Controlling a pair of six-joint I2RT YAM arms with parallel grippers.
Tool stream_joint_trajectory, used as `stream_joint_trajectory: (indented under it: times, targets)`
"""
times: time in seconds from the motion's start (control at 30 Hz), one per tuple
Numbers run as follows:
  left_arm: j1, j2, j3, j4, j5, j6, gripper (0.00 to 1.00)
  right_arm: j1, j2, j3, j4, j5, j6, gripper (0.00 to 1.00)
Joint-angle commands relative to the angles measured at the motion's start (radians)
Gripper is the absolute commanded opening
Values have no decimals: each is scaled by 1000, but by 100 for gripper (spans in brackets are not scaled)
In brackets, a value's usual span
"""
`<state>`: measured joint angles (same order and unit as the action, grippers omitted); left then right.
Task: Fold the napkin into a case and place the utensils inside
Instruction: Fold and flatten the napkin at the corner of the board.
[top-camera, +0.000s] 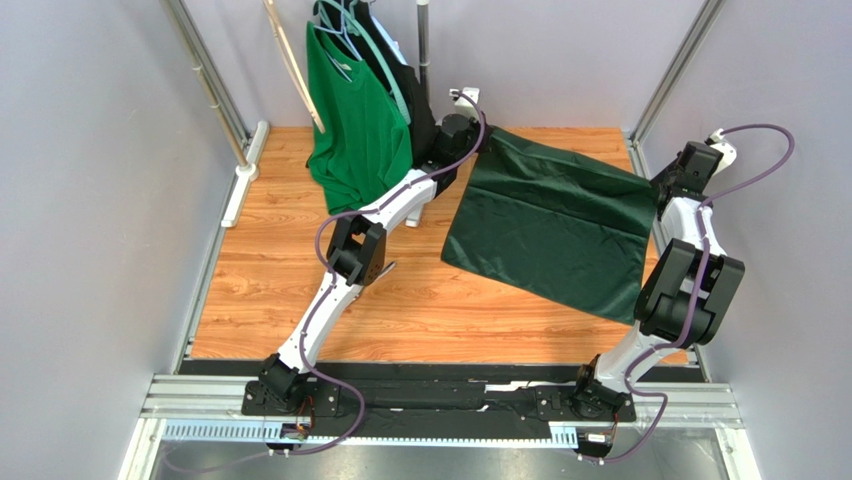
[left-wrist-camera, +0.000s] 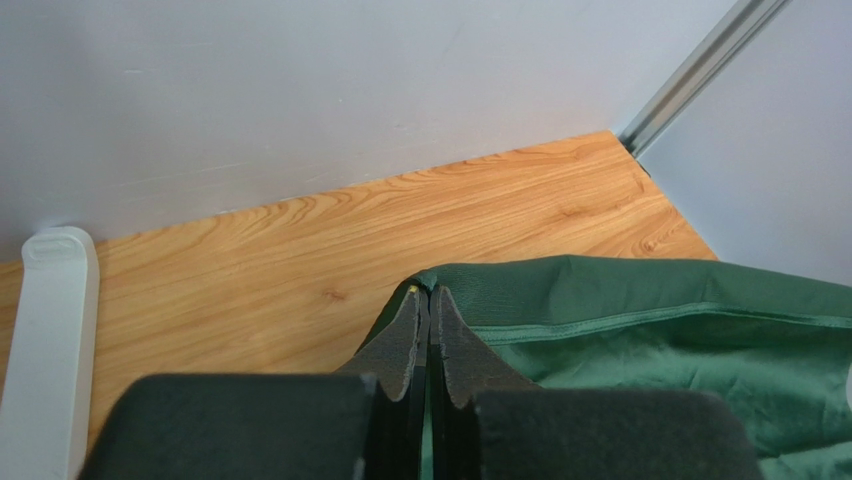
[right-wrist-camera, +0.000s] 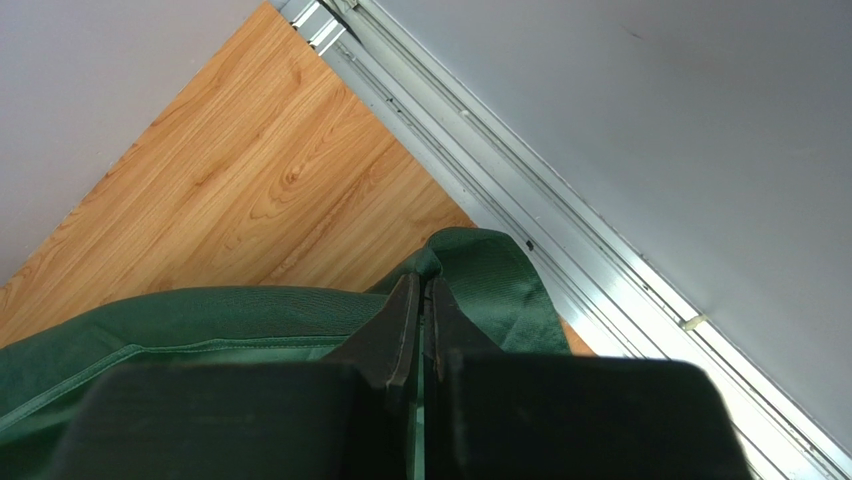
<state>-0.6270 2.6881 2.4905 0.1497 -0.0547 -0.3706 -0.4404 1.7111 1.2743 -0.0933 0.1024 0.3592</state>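
The napkin is a large dark green cloth stretched over the right half of the wooden table. My left gripper is shut on its far left corner, and my right gripper is shut on its far right corner. In the left wrist view the gripper pinches the cloth's corner, and the napkin runs off to the right with a stitched hem showing. In the right wrist view the gripper clamps a fold of the napkin. The utensils are partly hidden under my left arm.
A bright green T-shirt and a black garment hang on a stand at the back left, close to the left arm. A white bar lies along the left edge. A metal rail borders the table beside the right gripper.
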Motion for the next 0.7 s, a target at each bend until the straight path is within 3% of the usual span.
stream_joint_trajectory:
  times: [0.0, 0.33, 0.57, 0.67]
  targets:
    - [6, -65, -30, -28, 47, -40, 0, 5, -63, -13, -72, -4, 41, 0]
    - [9, -444, -493, -312, 133, -134, 0, 6, -301, -119, -494, 141, 133, 0]
    - [10, -568, -561, -531, 147, -142, 0, 8, -369, -141, -686, 131, 124, 0]
    - [10, -583, -580, -607, 223, -160, 0, 9, -403, -176, -740, 166, 138, 0]
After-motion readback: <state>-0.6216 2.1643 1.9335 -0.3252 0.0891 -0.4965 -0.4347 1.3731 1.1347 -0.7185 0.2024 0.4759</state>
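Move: Both grippers already hold the napkin by its far corners. From the left hand, the near-left corner lies on the board some 33 cm back, 13 cm left and 14 cm down; the white rack foot is about 19 cm back and 20 cm left, the fork 39 cm back and 31 cm left. From the right hand, the near-right corner is about 31 cm back, 11 cm left and 13 cm down; the side rail runs beside the hand, 4 cm to its right. Keep both grippers shut on the napkin's far corners and draw them back together about 15 cm and some 6 cm left, over the lying cloth towards its near edge. Dip the left hand about 7 cm on the way and bring it up again, tipping its fingers down some 30 degrees; carry the right nearly level, tipping it about 20. ##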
